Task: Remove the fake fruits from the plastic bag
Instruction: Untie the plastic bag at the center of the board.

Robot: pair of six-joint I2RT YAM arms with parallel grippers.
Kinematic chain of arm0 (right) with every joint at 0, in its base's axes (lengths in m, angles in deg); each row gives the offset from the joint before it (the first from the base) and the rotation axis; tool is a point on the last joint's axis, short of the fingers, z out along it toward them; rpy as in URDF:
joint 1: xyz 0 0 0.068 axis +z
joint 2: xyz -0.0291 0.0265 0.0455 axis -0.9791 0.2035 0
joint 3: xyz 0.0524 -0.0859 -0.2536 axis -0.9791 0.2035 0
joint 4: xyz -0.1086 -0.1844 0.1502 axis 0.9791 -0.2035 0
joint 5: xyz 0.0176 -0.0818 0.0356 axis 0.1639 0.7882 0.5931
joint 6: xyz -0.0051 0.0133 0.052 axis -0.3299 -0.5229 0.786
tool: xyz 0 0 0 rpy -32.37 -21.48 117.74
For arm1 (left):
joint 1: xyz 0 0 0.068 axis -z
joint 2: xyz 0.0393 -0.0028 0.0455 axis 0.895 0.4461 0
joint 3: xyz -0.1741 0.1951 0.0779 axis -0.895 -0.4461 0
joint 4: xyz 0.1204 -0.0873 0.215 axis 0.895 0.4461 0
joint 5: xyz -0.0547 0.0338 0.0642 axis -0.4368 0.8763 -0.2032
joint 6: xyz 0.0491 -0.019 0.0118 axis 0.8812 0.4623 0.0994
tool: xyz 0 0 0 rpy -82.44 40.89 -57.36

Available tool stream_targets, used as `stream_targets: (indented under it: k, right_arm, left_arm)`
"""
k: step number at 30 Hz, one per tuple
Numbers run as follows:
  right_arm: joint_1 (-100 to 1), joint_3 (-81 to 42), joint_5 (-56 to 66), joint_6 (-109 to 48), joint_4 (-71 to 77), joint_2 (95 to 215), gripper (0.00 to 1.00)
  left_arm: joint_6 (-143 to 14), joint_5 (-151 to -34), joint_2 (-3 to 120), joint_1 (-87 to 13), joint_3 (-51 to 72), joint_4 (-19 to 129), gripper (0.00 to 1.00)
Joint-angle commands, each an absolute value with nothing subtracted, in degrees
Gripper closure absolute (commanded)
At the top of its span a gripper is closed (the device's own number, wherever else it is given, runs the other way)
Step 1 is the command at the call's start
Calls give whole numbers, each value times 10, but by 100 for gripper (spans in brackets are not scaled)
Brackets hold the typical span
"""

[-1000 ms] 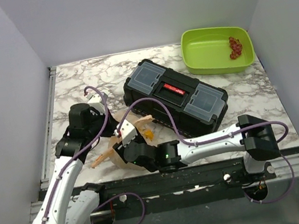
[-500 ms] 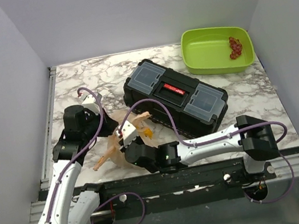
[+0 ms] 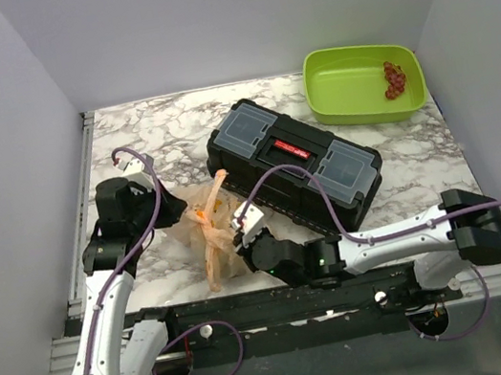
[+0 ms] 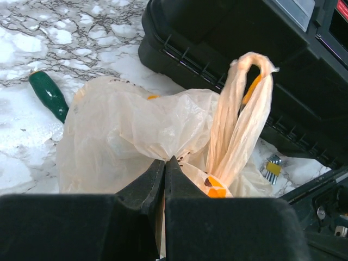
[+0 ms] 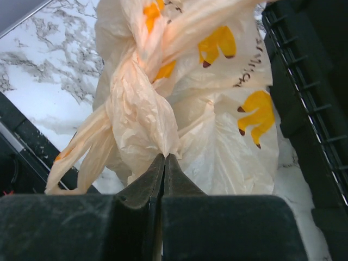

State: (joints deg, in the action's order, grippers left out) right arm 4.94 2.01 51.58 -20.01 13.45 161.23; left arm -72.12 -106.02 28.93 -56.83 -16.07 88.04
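Observation:
The plastic bag (image 3: 200, 218), tan and crinkly with orange prints, lies in front of the black toolbox (image 3: 294, 158). My left gripper (image 4: 165, 161) is shut on a fold of its film on the left side; in the top view that gripper (image 3: 174, 216) is at the bag's left edge. My right gripper (image 5: 164, 156) is shut on the bunched film near the twisted handles, at the bag's near right (image 3: 235, 243). One of the bag's handles (image 4: 243, 109) loops up towards the toolbox, the other points towards the near table edge. The fake fruits are hidden inside the bag.
A lime-green tray (image 3: 352, 102) at the back right holds a cluster of red grapes (image 3: 394, 79). A green handle-like object (image 4: 49, 95) lies on the marble left of the bag. The toolbox (image 5: 315, 103) is close on the bag's right.
My right gripper closed on the bag and its arm swung right and nearer. The left gripper pulled left. The bag is now stretched between them, its handles lifted.

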Motion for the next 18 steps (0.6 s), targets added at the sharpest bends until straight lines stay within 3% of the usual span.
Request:
stream_targets:
  k: [1, 10, 18]
  right_arm:
    - [54, 72, 508, -182, 126, 1552, 99]
    - [54, 91, 449, -157, 85, 1491, 98]
    - [54, 14, 437, -195, 84, 1530, 74]
  left_arm:
    - [-729, -1037, 298, -584, -162, 865, 100]
    - [-723, -1075, 323, -588, -164, 861, 100]
    - [-721, -1086, 321, -591, -167, 857, 100]
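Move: The bag's knot lies about 5 cm ahead and 6 cm left of the right hand, roughly level with it; from the left hand it is some 4 cm back and 4 cm right, slightly lower. From the right hand, one loose handle end hangs about 8 cm back and 7 cm left, and the toolbox's middle is roughly 15 cm ahead, 17 cm right and a little lower. Right hand draws about 3 cm right from the knot, then back and up, fingers parting; left keeps its pinch. ##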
